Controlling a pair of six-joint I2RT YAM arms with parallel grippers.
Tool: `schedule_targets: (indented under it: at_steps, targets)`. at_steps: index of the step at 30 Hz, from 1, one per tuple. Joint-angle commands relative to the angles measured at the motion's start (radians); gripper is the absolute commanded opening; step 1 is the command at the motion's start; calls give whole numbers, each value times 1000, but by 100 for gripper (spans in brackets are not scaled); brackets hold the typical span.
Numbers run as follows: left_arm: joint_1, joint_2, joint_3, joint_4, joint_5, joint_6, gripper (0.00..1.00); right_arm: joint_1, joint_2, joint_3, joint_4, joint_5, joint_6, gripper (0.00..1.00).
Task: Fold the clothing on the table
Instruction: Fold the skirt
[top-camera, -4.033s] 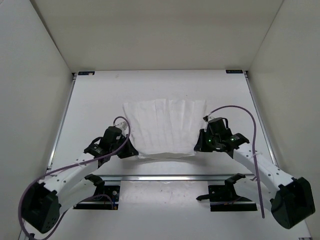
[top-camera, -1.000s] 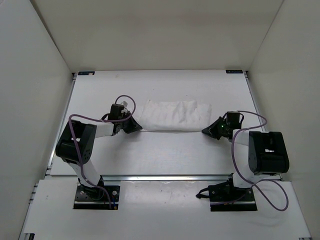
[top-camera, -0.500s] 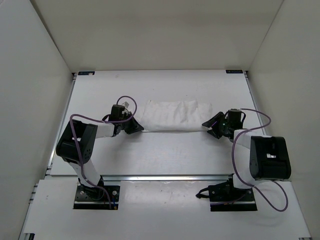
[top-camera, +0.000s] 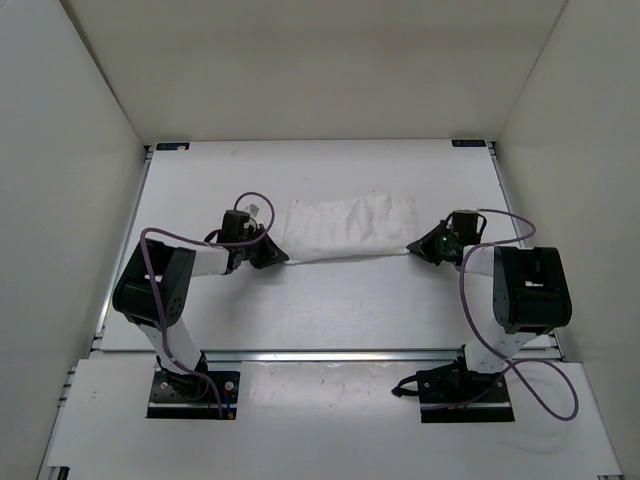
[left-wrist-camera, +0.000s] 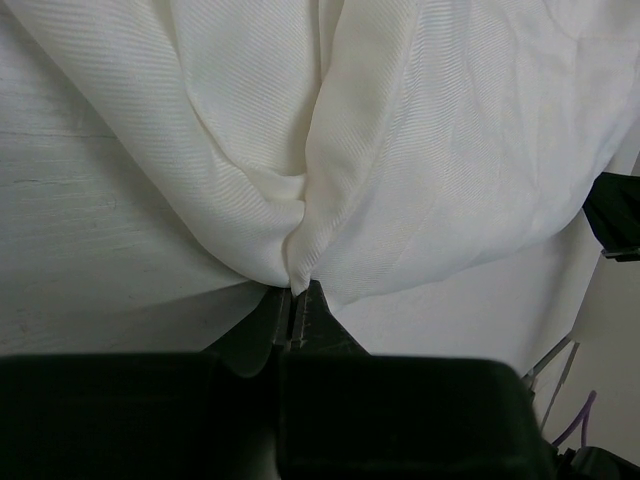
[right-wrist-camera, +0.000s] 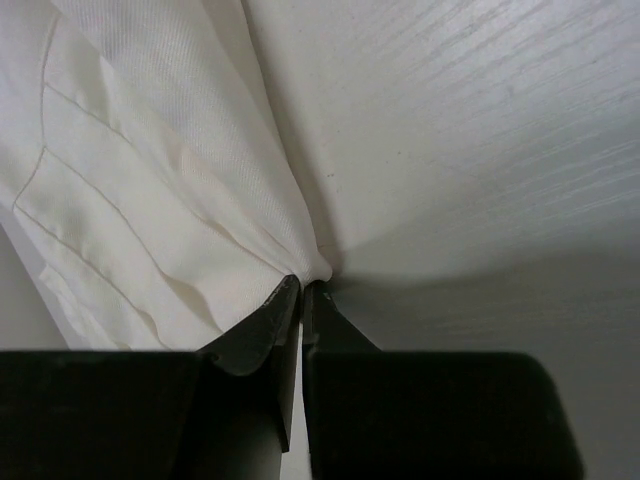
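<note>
The clothing (top-camera: 345, 228) is a white garment lying as a narrow band across the middle of the table (top-camera: 330, 310). My left gripper (top-camera: 280, 256) sits at the band's left near corner. In the left wrist view it (left-wrist-camera: 296, 292) is shut on a pinched point of the clothing (left-wrist-camera: 400, 150), whose fabric fans out ahead in soft folds. My right gripper (top-camera: 412, 249) is at the band's right end. The right wrist view shows it (right-wrist-camera: 303, 287) shut on the edge of the creased clothing (right-wrist-camera: 130, 180), low over the tabletop.
White walls enclose the table on three sides. A metal rail (top-camera: 330, 353) runs along the near edge, just ahead of both arm bases. Black corner brackets (top-camera: 172, 147) (top-camera: 468, 143) mark the far corners. Purple cables loop off both wrists.
Since four seconds ago the wide garment has been folded back into a narrow band. In the last second the right gripper opened, moved slightly farther back and shut again on the right end.
</note>
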Motion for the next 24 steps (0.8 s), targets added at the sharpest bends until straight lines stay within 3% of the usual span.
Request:
schedule_targets:
  at_steps: [1, 5, 10, 16, 24]
  targets:
    - [-9, 26, -32, -53, 8, 33, 0, -18, 6, -1, -15, 28, -26, 0]
    - [-29, 18, -27, -59, 7, 28, 0, -34, -92, 29, -140, 67, -78, 0]
    - [-36, 7, -26, -59, 5, 23, 0, 55, -212, 184, -360, 205, -320, 0]
    - [-62, 20, -15, -42, 13, 17, 0, 208, -131, 390, -446, 138, -450, 1]
    - [-71, 33, 4, -54, 5, 11, 0, 523, 8, 598, -440, 202, -514, 0]
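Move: Both hands are already shut on the folded skirt's near corners, close to the tabletop. For the right hand, the near left corner in the other gripper lies about 32 cm to the left and 4 cm back; the skirt's middle is some 16 cm left and 6 ahead, its far right corner about 15 cm straight ahead. From the left hand the skirt's middle lies roughly 16 cm right and 10 ahead. Up and to the left over the skirt swings the right hand, after a short draw of under 2 cm back and right; it keeps its pinch on the near right corner, rises about 13 cm and carries it towards the left half, the wrist turning some 35 degrees counter-clockwise and tipping its fingers up. The left hand keeps hold of its corner, easing about 2 cm right and slightly back. ##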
